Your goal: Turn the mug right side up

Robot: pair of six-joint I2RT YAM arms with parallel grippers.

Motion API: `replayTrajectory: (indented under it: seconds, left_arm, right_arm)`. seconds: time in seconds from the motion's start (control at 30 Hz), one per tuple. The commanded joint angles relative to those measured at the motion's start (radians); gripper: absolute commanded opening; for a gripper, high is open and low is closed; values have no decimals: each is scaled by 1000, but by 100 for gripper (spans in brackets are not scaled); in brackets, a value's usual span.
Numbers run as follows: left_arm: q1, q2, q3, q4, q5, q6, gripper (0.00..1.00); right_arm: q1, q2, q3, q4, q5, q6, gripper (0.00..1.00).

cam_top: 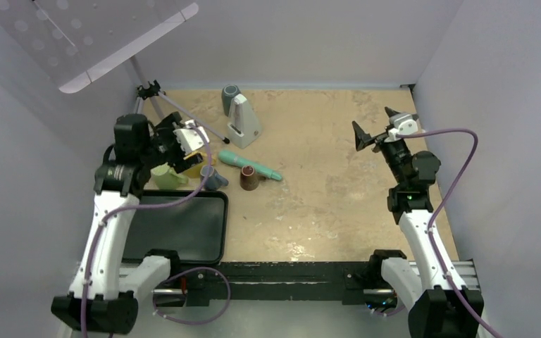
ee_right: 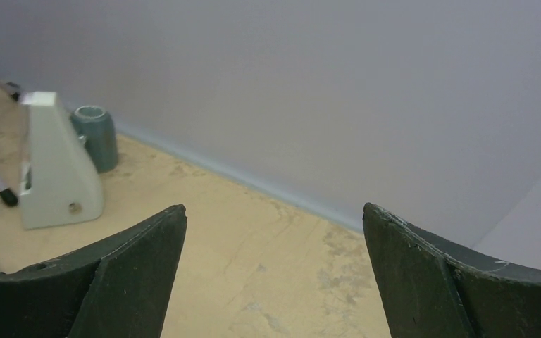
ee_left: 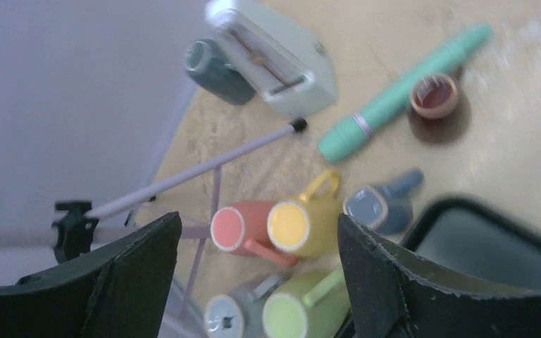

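Several mugs stand bottom-up in a cluster at the left of the table: red, yellow, blue-grey, green and a pale grey-blue one. In the top view I make out the green mug, the yellow mug and the blue-grey mug. My left gripper hovers open above the cluster, over the red and yellow mugs, with nothing between its fingers. It shows in the top view too, as the left gripper. My right gripper is raised at the right, open and empty.
A black tray lies just in front of the mugs. A teal pen-shaped thing and a small brown cup lie right of them. Behind are a white wedge-shaped box, a dark teal cup and a tripod.
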Motion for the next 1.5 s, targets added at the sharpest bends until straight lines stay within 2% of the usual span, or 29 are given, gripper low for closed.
replayTrajectory:
  seconds: [0.0, 0.07, 0.13, 0.27, 0.4, 0.57, 0.7, 0.83, 1.1, 1.27, 1.37, 1.47]
  left_arm:
    - [-34, 321, 328, -956, -31, 720, 81]
    - [-34, 486, 468, -1065, -177, 804, 81]
    - [-42, 610, 553, -1081, -289, 838, 87]
    - [-80, 700, 529, -869, -377, 909, 86]
    - [-117, 757, 482, -842, -392, 918, 80]
    - [-116, 774, 419, -865, -426, 920, 68]
    - [-113, 740, 385, -921, -362, 970, 68]
    - [-104, 730, 360, -908, -347, 986, 67]
    - [-90, 764, 285, -652, -448, 983, 69]
    - [-90, 803, 256, -574, -463, 968, 67]
    - [-89, 805, 196, -519, -524, 987, 65]
    - [-90, 784, 136, -456, -522, 1023, 64]
  right_arm:
    - [0, 2, 58, -161, -188, -48, 98]
    - [4, -3, 57, -166, -193, -54, 98]
    - [8, -9, 50, -164, -191, -64, 98]
    - [13, -3, 46, -171, -174, -81, 98]
    - [14, -2, 18, -174, -134, -94, 98]
    - [14, -25, -38, -166, -61, -90, 99]
    - [15, -38, -83, -120, -9, -50, 99]
    - [15, -29, -122, -65, 63, -15, 99]
    - [15, 89, -185, 101, 158, -17, 99]
    - [14, 147, -236, 255, 187, -10, 99]
    - [15, 184, -248, 306, 217, -5, 99]
    - [14, 211, -280, 384, 254, 1, 99]
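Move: The green mug, apparently base-up, sits about 10 cm to the left of my left hand, roughly level with it in reach and some 24 cm below. At that same depth, the yellow mug stands about 4 cm ahead, almost in line sideways, and the blue mug about 8 cm right and 1 cm ahead. The tray's middle is some 16 cm back and 4 cm left. From my right hand the green mug is roughly 73 cm left, 3 cm back and 30 cm below. I drop my left hand some 22 cm and carry it about 7 cm left, swinging the wrist roughly 80 degrees from pointing forward-right to straight down, until the fingers hang around the green mug's handle side. The fingers narrow by about a quarter but stay open; no touch can be made out. Meanwhile my right hand, empty and open, sinks about 13 cm, drifting left and then back right. ##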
